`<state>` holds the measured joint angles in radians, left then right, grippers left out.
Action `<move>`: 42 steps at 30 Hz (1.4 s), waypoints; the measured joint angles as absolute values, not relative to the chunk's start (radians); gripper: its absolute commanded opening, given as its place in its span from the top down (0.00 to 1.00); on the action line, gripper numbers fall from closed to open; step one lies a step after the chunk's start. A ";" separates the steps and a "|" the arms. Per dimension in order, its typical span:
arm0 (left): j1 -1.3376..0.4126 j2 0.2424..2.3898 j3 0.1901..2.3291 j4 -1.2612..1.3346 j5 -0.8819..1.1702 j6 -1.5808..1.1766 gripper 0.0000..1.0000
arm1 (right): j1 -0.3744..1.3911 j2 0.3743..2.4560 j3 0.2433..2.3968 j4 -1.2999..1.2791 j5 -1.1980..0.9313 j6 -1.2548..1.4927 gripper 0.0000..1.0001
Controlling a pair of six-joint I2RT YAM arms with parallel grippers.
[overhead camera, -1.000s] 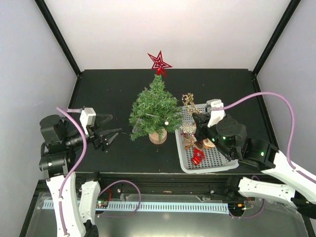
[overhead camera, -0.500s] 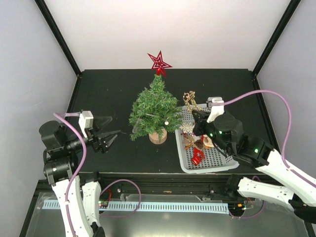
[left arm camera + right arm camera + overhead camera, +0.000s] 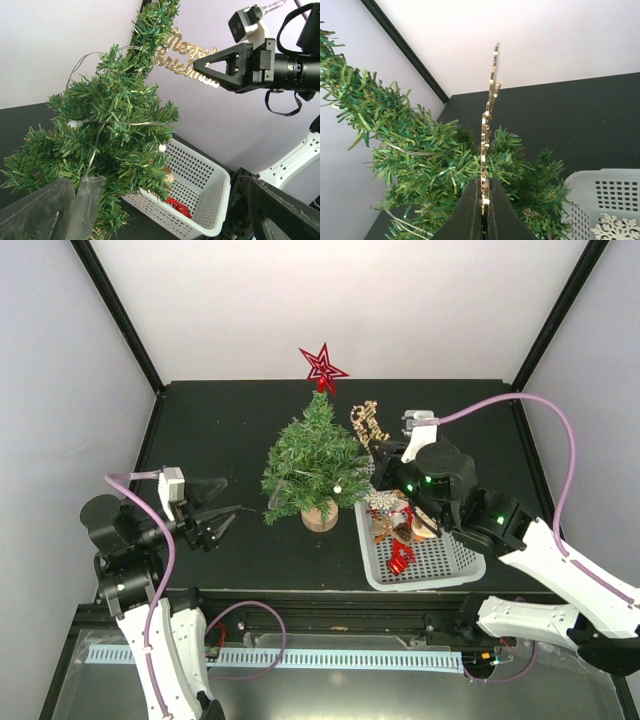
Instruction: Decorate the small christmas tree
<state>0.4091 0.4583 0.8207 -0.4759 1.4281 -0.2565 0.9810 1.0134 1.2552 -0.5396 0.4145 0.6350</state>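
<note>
The small christmas tree stands mid-table on its wooden disc base, with a red star on top and a thin light wire with small bulbs. My right gripper is shut on a gold "Merry Christmas" sign and holds it in the air just right of the tree's upper branches. The sign shows edge-on in the right wrist view and facing the camera in the left wrist view. My left gripper is open and empty, left of the tree.
A white basket at the tree's right holds a red ornament, a white snowflake and other ornaments. The tree fills about the left half of the left wrist view. Black posts stand at the table's back corners.
My right gripper has lifted the gold sign out of the basket and carried it left and back, toward the tree. The left arm has shifted slightly, gripper still open.
</note>
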 measured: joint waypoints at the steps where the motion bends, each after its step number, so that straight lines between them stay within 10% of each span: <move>1: 0.412 0.457 0.817 -0.463 1.434 -0.269 0.06 | 0.981 1.023 1.267 -0.538 0.410 0.636 0.99; 42: 0.443 0.424 0.763 -0.319 1.485 -0.384 0.05 | 0.978 1.187 1.331 -0.566 0.312 0.742 0.99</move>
<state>0.4427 0.4240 0.7631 -0.3195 1.4853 -0.3840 0.9779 1.1866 1.3312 -0.5655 0.3122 0.7418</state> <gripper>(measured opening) 0.948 0.009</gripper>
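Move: The Merry Christmas ornament is already in my shut right hand. The christmas tree I'm taking it to has its middle about 10 cm to my left, 3 cm ahead and some 8 cm lower. The red star tops it, 10 cm left, 3 cm ahead and 12 cm above my hand; the white basket sits about 12 cm right, 2 cm ahead and 24 cm below. From my left hand the tree is about 18 cm right and 11 cm ahead, roughly level. With my right hand I swing the gold lettering about 7 cm left and 4 cm down into the tree's upper right branches, tipping the fingers down and turning them slightly counter-clockwise, each some 10 degrees. Then I draw back about 2 cm to the right, easing part of that turn off, my fingers still shut on the ornament. ##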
